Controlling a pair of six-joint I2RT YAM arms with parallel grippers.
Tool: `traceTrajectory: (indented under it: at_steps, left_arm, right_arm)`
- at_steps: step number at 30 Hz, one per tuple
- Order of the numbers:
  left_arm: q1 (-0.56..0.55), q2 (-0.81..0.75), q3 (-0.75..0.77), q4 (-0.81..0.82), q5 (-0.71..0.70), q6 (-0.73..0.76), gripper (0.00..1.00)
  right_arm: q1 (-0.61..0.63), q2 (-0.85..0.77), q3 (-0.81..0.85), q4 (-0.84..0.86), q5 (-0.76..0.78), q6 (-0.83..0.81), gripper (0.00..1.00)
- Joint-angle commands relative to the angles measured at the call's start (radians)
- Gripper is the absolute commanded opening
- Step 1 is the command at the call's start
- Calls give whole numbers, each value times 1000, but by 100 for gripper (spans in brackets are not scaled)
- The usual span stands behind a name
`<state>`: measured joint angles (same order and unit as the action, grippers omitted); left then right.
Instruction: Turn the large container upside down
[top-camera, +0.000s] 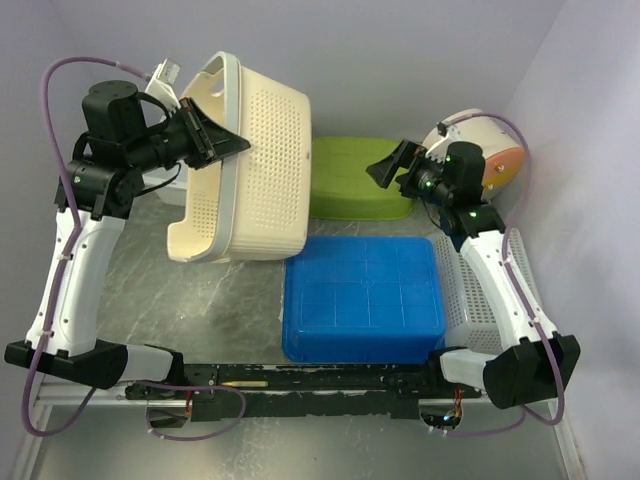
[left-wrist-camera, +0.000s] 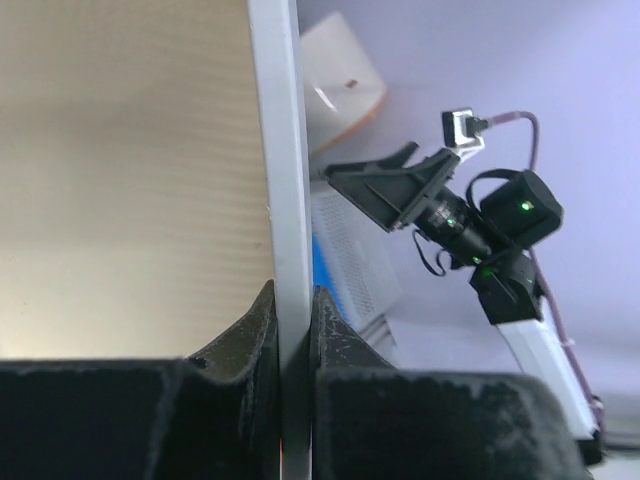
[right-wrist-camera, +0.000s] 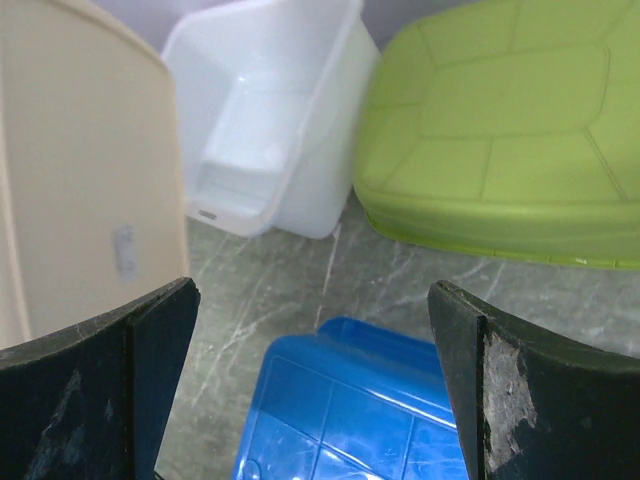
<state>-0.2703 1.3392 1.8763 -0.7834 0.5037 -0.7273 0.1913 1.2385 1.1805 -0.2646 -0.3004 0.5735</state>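
Observation:
The large container (top-camera: 262, 160) is a cream perforated basket, lifted off the table and tipped on its side at the back left, with its opening facing left. My left gripper (top-camera: 235, 145) is shut on its upper rim. In the left wrist view the white rim (left-wrist-camera: 280, 150) runs straight down between the two fingertips of the left gripper (left-wrist-camera: 293, 295), and the cream wall (left-wrist-camera: 130, 170) fills the left half. My right gripper (top-camera: 385, 168) hangs open over the table's back right with nothing between its fingers. In the right wrist view the right gripper (right-wrist-camera: 312, 300) faces the cream container (right-wrist-camera: 80, 170) at far left.
A blue container (top-camera: 362, 298) lies upside down at centre front, and a green one (top-camera: 355, 178) lies upside down behind it. A clear white bin (right-wrist-camera: 260, 110) stands at the back left. A white perforated basket (top-camera: 480, 300) sits under the right arm. A white-and-orange object (top-camera: 500, 160) is at the back right.

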Motion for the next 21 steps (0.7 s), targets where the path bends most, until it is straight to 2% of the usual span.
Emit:
traceTrajectory:
  at_steps: [1,5,8,9,12,14,17,19,21]
  left_arm:
    - [-4,-54,-30,407,251,-166,7]
    - [-4,-74,-131,684,360,-366,7]
    - [-6,-81,-203,889,397,-499,7]
    - [-6,-83,-223,934,405,-532,7]
    - [-6,-84,-244,977,424,-560,7]
    - [-4,-88,-268,1022,434,-582,7]
    - [-5,-98,-339,1141,448,-676,7]
    - [-5,-115,-380,1177,446,-704,7]
    - [-4,-146,-407,1164,440,-694,7]
  right_arm:
    - [-71,-46,50,-12,-141,17,100]
    - [-266,-68,53,83,-468,198,100]
    - [-312,-54,-1,245,-679,392,100]
    - [-312,-54,-63,427,-743,523,100]
    - [-315,-60,-291,1208,-785,1029,100]
    - [-311,-36,-312,1428,-790,1163,100]
    - [-260,-13,-299,1601,-773,1238,100]
    - [-200,-7,-264,1570,-770,1188,100]
    - [-119,-12,-230,1464,-763,1083,100]
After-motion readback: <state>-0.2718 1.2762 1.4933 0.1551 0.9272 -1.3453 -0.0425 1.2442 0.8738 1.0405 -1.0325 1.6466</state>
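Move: The left gripper holds the rim of the large cream container, whose middle hangs about 6 cm right of that hand and 13 cm below it. From the open right gripper, the same container is some 28 cm left, 3 cm back and 3 cm higher. The blue container lies roughly 4 cm left, 19 cm back and 23 cm below the right hand; the green one is about 5 cm left, 15 cm ahead and 24 cm below. Rising about 6 cm while drifting right and back some 4–5 cm each way, the left hand keeps its pinch on the rim and rolls its left side down and turns clockwise, 25-odd degrees each. The open right hand climbs 11 cm and backs off 8, swinging right and then back left, rolling its left side up some 40 degrees as it turns counter-clockwise to face the container. ##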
